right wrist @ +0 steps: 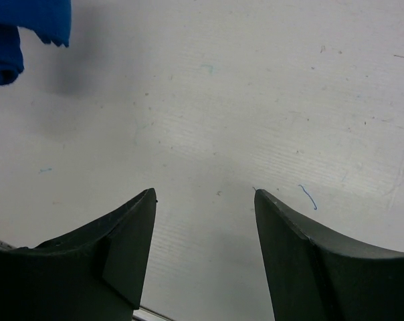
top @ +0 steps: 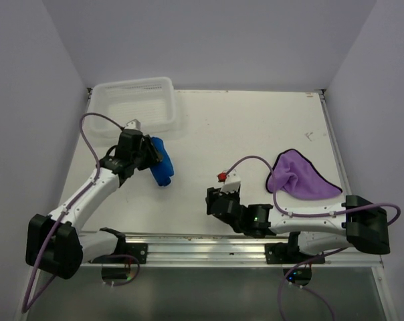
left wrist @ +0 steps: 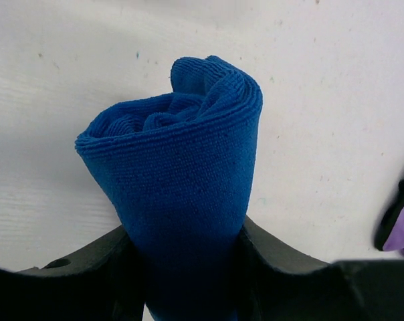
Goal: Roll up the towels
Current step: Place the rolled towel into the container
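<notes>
The royal blue towel (top: 161,162) is rolled into a tight tube, and my left gripper (top: 150,154) is shut on it at the left of the table, just below the basket. In the left wrist view the roll (left wrist: 178,174) stands between both black fingers (left wrist: 275,257), its spiral end facing the camera. The light purple towel (top: 298,176) with a dark edge lies crumpled and unrolled at the right. My right gripper (top: 215,200) hangs open over bare table near the middle front, with nothing between its fingers (right wrist: 125,247). A corner of the blue roll (right wrist: 18,33) shows top left there.
A white plastic mesh basket (top: 136,105) stands at the back left, close behind the left gripper. The right arm's forearm runs along the front, just under the purple towel. A metal rail (top: 209,244) lines the near edge.
</notes>
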`<act>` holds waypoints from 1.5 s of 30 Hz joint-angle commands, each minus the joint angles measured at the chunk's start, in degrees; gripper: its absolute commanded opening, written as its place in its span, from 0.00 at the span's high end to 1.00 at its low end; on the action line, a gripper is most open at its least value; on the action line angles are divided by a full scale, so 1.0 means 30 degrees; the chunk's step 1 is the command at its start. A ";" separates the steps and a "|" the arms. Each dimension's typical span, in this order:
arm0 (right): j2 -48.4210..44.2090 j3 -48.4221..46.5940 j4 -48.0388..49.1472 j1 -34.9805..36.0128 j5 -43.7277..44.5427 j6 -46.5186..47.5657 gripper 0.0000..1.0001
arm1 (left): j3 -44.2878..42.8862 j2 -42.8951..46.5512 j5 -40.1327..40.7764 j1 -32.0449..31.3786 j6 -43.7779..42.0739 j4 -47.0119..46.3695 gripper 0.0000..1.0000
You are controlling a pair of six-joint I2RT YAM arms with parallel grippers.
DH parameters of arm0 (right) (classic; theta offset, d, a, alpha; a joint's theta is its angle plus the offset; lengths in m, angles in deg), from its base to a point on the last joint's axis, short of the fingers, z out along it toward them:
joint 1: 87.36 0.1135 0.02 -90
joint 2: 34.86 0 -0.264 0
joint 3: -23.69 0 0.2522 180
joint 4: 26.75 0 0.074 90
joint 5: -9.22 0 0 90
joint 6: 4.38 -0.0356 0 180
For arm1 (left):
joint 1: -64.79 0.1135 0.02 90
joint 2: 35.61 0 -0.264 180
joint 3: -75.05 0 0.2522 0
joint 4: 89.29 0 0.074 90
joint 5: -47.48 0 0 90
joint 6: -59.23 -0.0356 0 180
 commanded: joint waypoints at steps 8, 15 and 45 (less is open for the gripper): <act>-0.0047 -0.0357 0.0563 -0.0726 -0.1563 0.0019 0.34 | -0.6333 -0.2697 -0.2165 0.3867 -0.0999 -0.0319 0.51; -0.0280 -0.0563 -0.0402 -0.1370 -0.2354 0.0370 0.34 | -1.1072 -0.7319 -0.2723 0.6067 -0.0706 -0.0934 0.51; 0.2942 -0.1119 0.0153 -0.3801 -0.5197 0.1044 0.32 | -2.1393 -2.0160 -0.4421 0.8501 0.2311 -0.0025 0.51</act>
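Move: The left hand already holds the rolled blue towel, whose middle sits in the grip or a couple of centimetres to its right. The container's middle lies about 27 cm ahead of this hand, some 11 cm to its left and roughly 6 cm lower. From the empty right hand, the container is about 40 cm ahead, some 39 cm to the left and around 5 cm below. Forward nearly 30 cm and left about 13, the left hand carries the rolled towel in a quick arc to the container: it rises about 9 cm on the way, then sinks almost straight down to its starting height, turning about 20 degrees counter-clockwise overall and keeping its grip. The open right hand sinks about 5 cm over bare table, its fingers tipping down. ##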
